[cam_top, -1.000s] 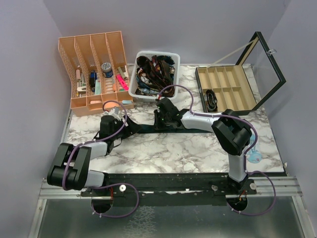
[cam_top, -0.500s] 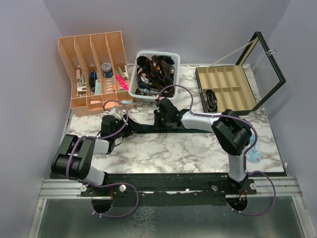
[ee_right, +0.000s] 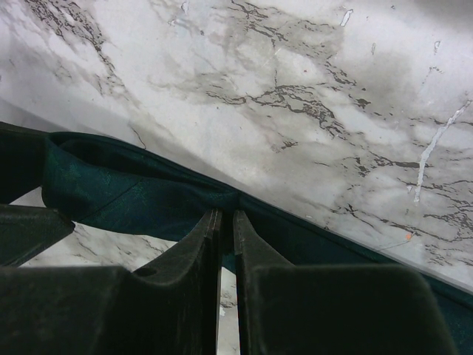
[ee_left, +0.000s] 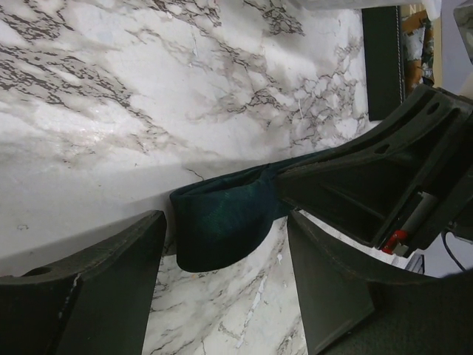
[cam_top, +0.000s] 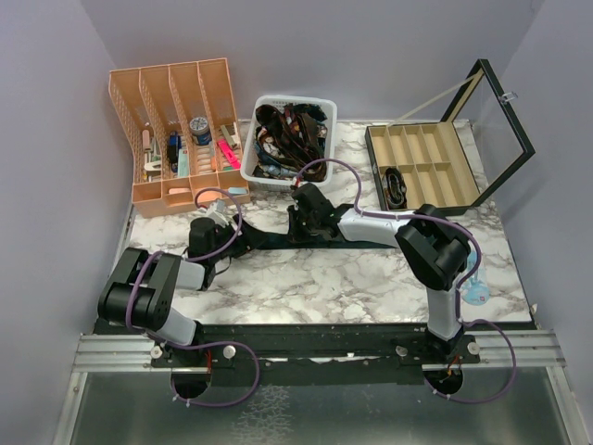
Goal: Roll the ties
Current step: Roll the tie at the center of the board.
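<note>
A dark teal tie (cam_top: 269, 243) lies stretched across the marble table (cam_top: 324, 287) between my two grippers. In the left wrist view its end (ee_left: 222, 222) curls into a loose fold on the table, between the fingers of my open left gripper (ee_left: 225, 248). Neither finger (ee_left: 111, 281) visibly touches the fabric. My right gripper (ee_right: 227, 214) is shut on the tie's edge (ee_right: 133, 188), pinching it into a crease. From above, the right gripper (cam_top: 301, 222) sits at the tie's middle and the left gripper (cam_top: 220, 239) at its left end.
Behind the grippers stands a white basket (cam_top: 320, 104) of tangled dark straps. An orange desk organiser (cam_top: 176, 130) is at the back left. At the back right, a black compartment box (cam_top: 422, 167) stands open with a dark roll (cam_top: 397, 185) inside. A small blue-white disc (cam_top: 475, 292) lies near the right edge.
The left arm's elbow has swung up and to the right, and its gripper has shifted slightly at the tie's end. The right arm has held still with its pinch.
</note>
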Tool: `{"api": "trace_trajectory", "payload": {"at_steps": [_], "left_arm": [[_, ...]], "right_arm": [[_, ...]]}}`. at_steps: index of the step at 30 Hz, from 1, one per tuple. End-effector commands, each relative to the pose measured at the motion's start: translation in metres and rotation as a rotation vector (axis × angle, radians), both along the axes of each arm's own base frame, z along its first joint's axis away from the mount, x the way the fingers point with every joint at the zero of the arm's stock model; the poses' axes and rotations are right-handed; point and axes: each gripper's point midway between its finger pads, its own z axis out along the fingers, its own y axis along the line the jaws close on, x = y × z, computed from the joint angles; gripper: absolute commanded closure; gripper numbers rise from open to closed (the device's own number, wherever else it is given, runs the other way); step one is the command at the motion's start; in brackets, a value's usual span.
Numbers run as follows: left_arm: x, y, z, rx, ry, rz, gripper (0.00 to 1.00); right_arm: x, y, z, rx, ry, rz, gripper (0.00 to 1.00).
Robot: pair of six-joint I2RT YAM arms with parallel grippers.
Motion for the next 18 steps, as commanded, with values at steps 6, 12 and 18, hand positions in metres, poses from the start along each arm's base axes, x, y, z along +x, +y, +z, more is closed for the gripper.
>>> {"api": "trace_trajectory", "payload": {"at_steps": [6, 12, 18], "left_arm": [[-0.015, -0.003, -0.015, 0.023, 0.024, -0.063, 0.38], [-0.014, -0.003, -0.016, 0.024, 0.029, -0.058, 0.45], [-0.010, -0.003, -0.009, 0.010, 0.015, -0.043, 0.58]], "right_arm": [[-0.007, -0.018, -0.028, -0.100, 0.046, -0.013, 0.84], [-0.006, -0.018, -0.028, -0.101, 0.045, -0.010, 0.84], [-0.006, -0.018, -0.026, -0.098, 0.041, -0.010, 0.84]]}}
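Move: The rounded folded end of the green tie stands on edge between my left hand's open fingers, about 1 cm ahead and 1 cm to the right, 2 cm below. The white basket is roughly 22 cm ahead of my left hand and 9 cm to its right; the wooden tray is about 23 cm ahead and 15 cm to its left. From my right hand, shut on the tie, the folded end lies about 8 cm to the left, level ahead. I bring the two fingers of my left hand together on either side of the tie's folded end, shutting them by roughly a fifth of their range and not fully. Meanwhile that hand settles about half a centimetre back and half a centimetre down, barely turning, until the fingertips come against the fold's two faces. My right hand stays put and keeps its pinch on the tie's layers. ##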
